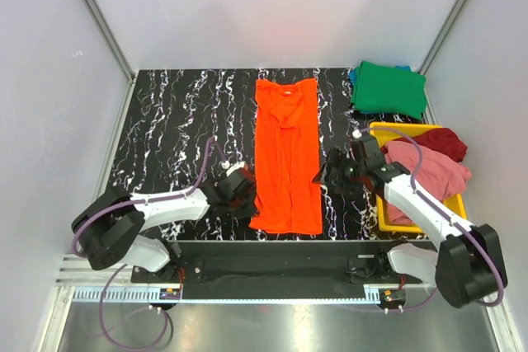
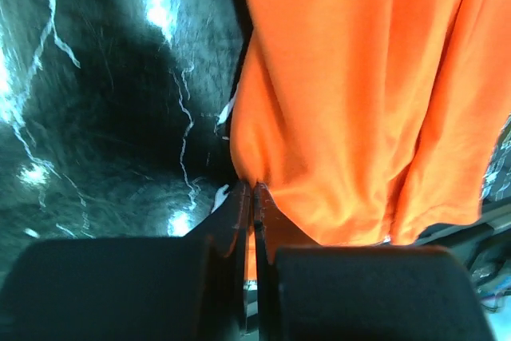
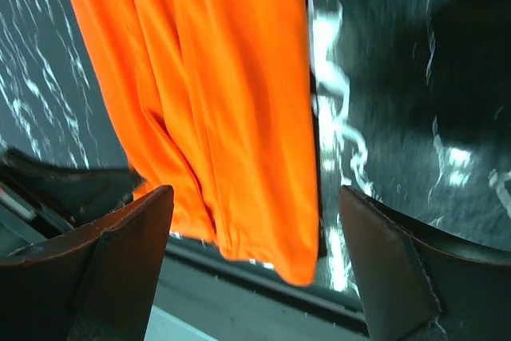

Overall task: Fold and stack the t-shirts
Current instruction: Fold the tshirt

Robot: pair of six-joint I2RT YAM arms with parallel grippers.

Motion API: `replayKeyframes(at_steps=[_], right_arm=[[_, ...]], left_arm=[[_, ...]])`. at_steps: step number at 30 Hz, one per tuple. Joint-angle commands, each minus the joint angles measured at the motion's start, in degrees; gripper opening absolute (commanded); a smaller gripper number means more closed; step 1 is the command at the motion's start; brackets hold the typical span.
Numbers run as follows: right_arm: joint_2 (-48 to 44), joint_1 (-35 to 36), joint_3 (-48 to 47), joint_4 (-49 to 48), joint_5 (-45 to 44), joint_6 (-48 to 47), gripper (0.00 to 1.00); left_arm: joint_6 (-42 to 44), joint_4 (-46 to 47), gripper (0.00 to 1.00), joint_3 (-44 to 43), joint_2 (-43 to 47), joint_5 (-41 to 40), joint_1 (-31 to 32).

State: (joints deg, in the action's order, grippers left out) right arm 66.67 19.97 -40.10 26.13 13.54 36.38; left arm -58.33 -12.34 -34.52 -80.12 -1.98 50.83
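The orange t-shirt (image 1: 287,154) lies on the black marbled table (image 1: 173,129) as a long narrow strip, collar at the far end. My left gripper (image 1: 241,192) is at the strip's near left edge. In the left wrist view its jaws (image 2: 254,191) are pressed together with a bit of the orange t-shirt (image 2: 359,93) pinched between them. My right gripper (image 1: 332,177) is on the strip's right side, wide open. In the right wrist view the orange t-shirt (image 3: 207,77) has its near right corner between the spread fingers (image 3: 254,194), touching neither.
A folded green t-shirt (image 1: 388,88) lies at the far right on top of a blue one (image 1: 354,77). A yellow tray (image 1: 412,130) at the right edge holds a dark red t-shirt (image 1: 447,143) and a pink one (image 1: 429,177). The orange strip's near end reaches the table's front edge.
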Motion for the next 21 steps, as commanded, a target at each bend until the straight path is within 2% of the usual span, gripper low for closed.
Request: replayKeyframes(at_steps=[1, 4, 6, 10, 11, 12, 14, 21], right_arm=[[-5.14, 1.39, 6.49, -0.73, 3.25, 4.30, 0.90], [-8.13, 2.61, 10.90, -0.64, 4.12, 5.98, 0.89], [-10.23, 3.58, 12.58, -0.73, 4.57, 7.91, 0.88], [-12.44, 6.31, 16.01, -0.55, 4.48, 9.93, 0.85], [-12.88, 6.75, 16.36, -0.47, 4.65, 10.55, 0.84], [-12.97, 7.19, 16.71, -0.81, 4.65, 10.90, 0.82], [-12.89, 9.11, 17.24, -0.82, 4.83, 11.78, 0.79], [-17.27, 14.39, 21.63, -0.29, 5.18, 16.61, 0.62]], left_arm=[[-7.40, -4.68, 0.00, 2.79, 3.10, -0.48, 1.29], [-12.75, -6.81, 0.01, 5.51, 8.20, -0.30, 2.96], [-14.70, -8.22, 0.10, 6.75, 9.97, -0.48, 3.84], [-15.50, -9.37, 0.38, 8.15, 11.91, -0.57, 4.28], [-15.50, -9.37, 0.52, 8.42, 11.91, -0.40, 4.45], [-15.50, -9.37, 0.56, 8.42, 11.83, -0.22, 4.45], [-15.33, -9.54, 0.61, 8.33, 11.56, -0.13, 4.72], [-15.33, -10.51, 0.59, 8.24, 12.97, 0.39, 6.30]])
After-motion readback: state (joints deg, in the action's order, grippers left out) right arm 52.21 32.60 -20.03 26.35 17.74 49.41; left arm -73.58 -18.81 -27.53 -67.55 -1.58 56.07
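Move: The left gripper already pinches the folded orange t-shirt's left side; the hem's near-left corner is about 4 cm behind it and 1 cm left, the table's near edge some 8 cm straight back. From the left hand, the near-right hem corner lies 20 cm right and 5 cm back. For the right hand, that corner is about 12 cm back, 2 cm left and 8 cm below; the yellow bin's middle is some 30 cm right, 3 cm ahead. Drag the pinched t-shirt back about 5 cm towards the table's near edge with the left gripper, easing slightly left, then open the fingers to let go and stay just over the hem corner. Meanwhile sweep the open right gripper back some 12 cm and down 6 to the near-right hem corner, tipping its fingers more steeply down and partly closing them without gripping. ##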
